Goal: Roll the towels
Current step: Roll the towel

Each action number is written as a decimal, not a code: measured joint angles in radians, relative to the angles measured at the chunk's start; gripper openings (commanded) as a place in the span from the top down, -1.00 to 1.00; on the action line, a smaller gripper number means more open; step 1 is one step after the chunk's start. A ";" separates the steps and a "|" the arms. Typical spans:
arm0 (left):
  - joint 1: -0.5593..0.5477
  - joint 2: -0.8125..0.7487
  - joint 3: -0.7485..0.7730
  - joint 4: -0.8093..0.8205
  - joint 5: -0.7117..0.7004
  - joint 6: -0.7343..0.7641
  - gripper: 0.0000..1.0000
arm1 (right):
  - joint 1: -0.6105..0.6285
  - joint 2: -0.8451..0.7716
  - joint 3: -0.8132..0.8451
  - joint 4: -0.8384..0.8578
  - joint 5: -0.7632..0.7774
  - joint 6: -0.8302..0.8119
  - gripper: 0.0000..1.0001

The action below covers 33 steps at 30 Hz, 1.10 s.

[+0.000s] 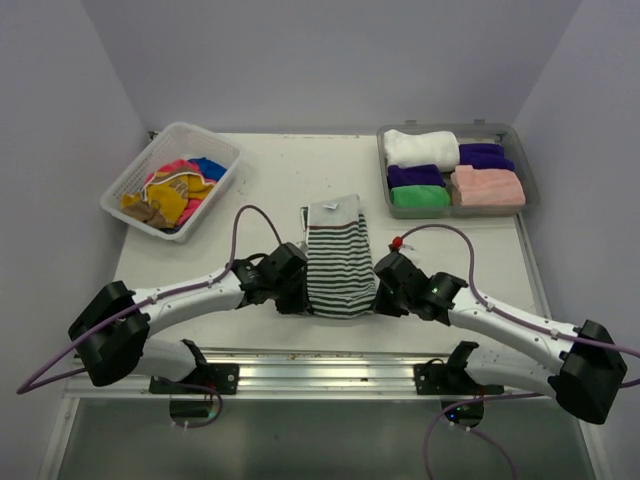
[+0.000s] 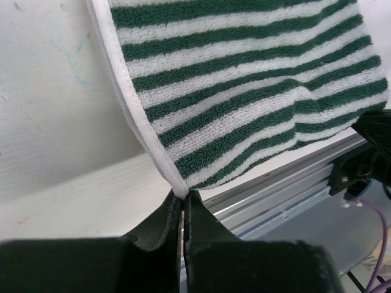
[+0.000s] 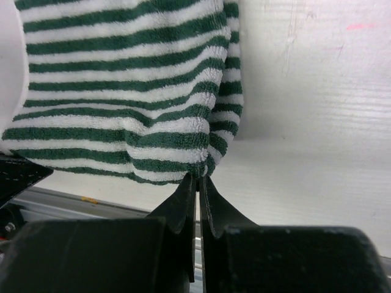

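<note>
A dark green-and-white striped towel [image 1: 338, 258] lies lengthwise at the table's middle, its near end lifted. My left gripper [image 1: 296, 292] is shut on the towel's near left corner; in the left wrist view the white edge [image 2: 178, 186] is pinched between the fingertips. My right gripper [image 1: 380, 290] is shut on the near right corner, seen in the right wrist view [image 3: 200, 174]. The striped cloth [image 3: 122, 91] hangs between both grippers. Rolled towels, white [image 1: 420, 148], purple [image 1: 482, 154], green [image 1: 420, 196] and pink [image 1: 488, 186], lie in the grey tray.
A white lattice basket [image 1: 128, 196] at the back left holds loose yellow, pink and blue towels [image 1: 176, 192]. The grey tray [image 1: 520, 150] stands at the back right. A metal rail [image 1: 320, 362] runs along the table's near edge.
</note>
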State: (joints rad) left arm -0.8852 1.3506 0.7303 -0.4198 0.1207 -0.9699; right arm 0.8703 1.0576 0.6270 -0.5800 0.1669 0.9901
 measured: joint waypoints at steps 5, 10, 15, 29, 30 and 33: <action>0.007 -0.002 0.055 -0.020 -0.022 -0.012 1.00 | 0.000 0.059 0.081 -0.035 0.057 -0.031 0.94; 0.063 0.037 0.112 -0.025 -0.020 -0.007 1.00 | -0.003 0.165 0.180 -0.055 0.107 -0.068 0.92; 0.134 0.088 0.163 -0.029 -0.019 0.021 1.00 | -0.030 0.241 0.236 -0.050 0.128 -0.095 0.92; 0.220 0.217 0.211 -0.007 0.003 0.093 1.00 | -0.160 0.397 0.270 0.045 0.113 -0.142 0.92; 0.223 0.232 0.214 -0.006 0.006 0.098 1.00 | -0.166 0.405 0.271 0.053 0.109 -0.144 0.92; 0.236 0.273 0.227 0.005 0.006 0.101 1.00 | -0.177 0.439 0.275 0.077 0.103 -0.150 0.89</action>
State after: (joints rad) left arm -0.6495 1.6238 0.9569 -0.4145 0.1268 -0.8688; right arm 0.6937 1.4963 0.9024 -0.5030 0.2699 0.8398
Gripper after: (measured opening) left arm 0.018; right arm 0.046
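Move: At the two near corners of the striped towel, both hands already pinch its raised near edge. The middle of the towel's flat part, over which this end is being brought, lies about 13 cm ahead and 7 cm to the right of the left hand; from the right hand it is 13 cm ahead and 8 cm left, roughly 4 cm below both. The towel's pale end is some 26 cm ahead of the right hand and 9 cm left; the green towel is 30 cm ahead and 11 cm right. Carrying the pinched near edge forward over the towel's own flat part, both hands travel together about 10 cm, first rising some 2 cm, then sinking about 3.5 cm to lay it down. The fingers stay shut on the corners; the right wrist tilts about 10 degrees until its fingers point more steeply down, and the left turns slightly counter-clockwise. ##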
